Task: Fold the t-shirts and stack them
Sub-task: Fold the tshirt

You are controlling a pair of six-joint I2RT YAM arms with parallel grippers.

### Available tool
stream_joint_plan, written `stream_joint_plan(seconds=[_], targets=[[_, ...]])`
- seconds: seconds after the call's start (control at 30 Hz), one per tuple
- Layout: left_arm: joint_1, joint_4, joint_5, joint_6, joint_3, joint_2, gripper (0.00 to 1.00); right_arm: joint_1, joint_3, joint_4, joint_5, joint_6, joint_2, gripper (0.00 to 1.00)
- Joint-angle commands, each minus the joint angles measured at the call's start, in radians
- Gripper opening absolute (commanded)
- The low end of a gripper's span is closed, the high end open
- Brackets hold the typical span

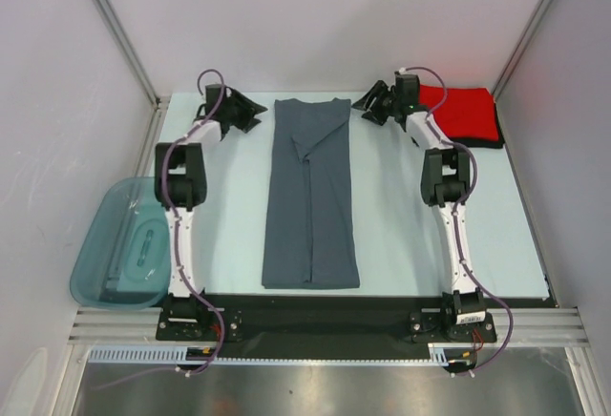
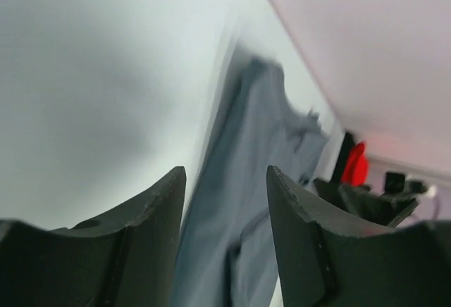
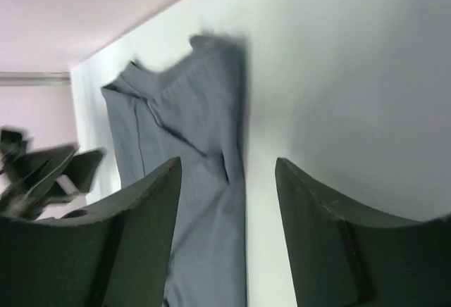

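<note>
A slate blue-grey t-shirt lies flat in the middle of the table, folded lengthwise into a long strip with its collar end at the far side. My left gripper hovers just left of that far end, open and holding nothing. My right gripper is just right of the same end, also open and empty. The left wrist view shows the shirt between and beyond the left gripper. The right wrist view shows the shirt past the right gripper. A folded red t-shirt lies at the back right on a black t-shirt.
A translucent teal tub sits off the table's left edge beside the left arm. Pale walls close in the back and both sides. The right arm reaches past the red and black stack.
</note>
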Motion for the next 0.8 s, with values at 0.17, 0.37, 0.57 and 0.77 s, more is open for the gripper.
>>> stream_joint_plan(seconds=[0.17, 0.37, 0.57, 0.77], targets=[[-0.044, -0.148, 0.008, 0.357, -0.645, -0.712, 0.55, -0.013, -0.475, -0.289, 0.011, -0.235, -0.605, 0.63], [-0.128, -0.222, 0.016, 0.369, -1.102, -1.089, 0.54, 0.028, -1.099, -0.191, -0.064, -0.223, -0.994, 0.62], [-0.214, -0.3, 0.015, 0.262, -1.472, -1.324, 0.54, 0.187, -1.592, -0.093, -0.143, -0.213, -1.297, 0.61], [-0.304, -0.384, -0.082, 0.188, -1.644, -1.557, 0.52, 0.341, -1.894, -0.032, -0.13, -0.104, -1.57, 0.6]])
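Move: Some 56 cm back and 5 cm to the right of the left hand lies the t-shirt's near left corner, about 4 cm lower; its just-released far left corner is 5 cm ahead and 5 cm right. The tub stands roughly 42 cm back and 36 cm left. For the right hand, the t-shirt's near right corner is about 56 cm back and 4 cm left, the far right corner 4 cm ahead and 3 cm left, the folded stack about 33 cm right, level with it. Sweeping back fast along the t-shirt's two long sides, both empty hands travel about 48 cm towards its near corners, arching up some 10 cm and then sinking low again, the left lower than the right. Both wrists tip down and swing their fingers inward, towards each other, by 20 to 30 degrees; the fingers stay open, and neither hand has gripped the cloth. ##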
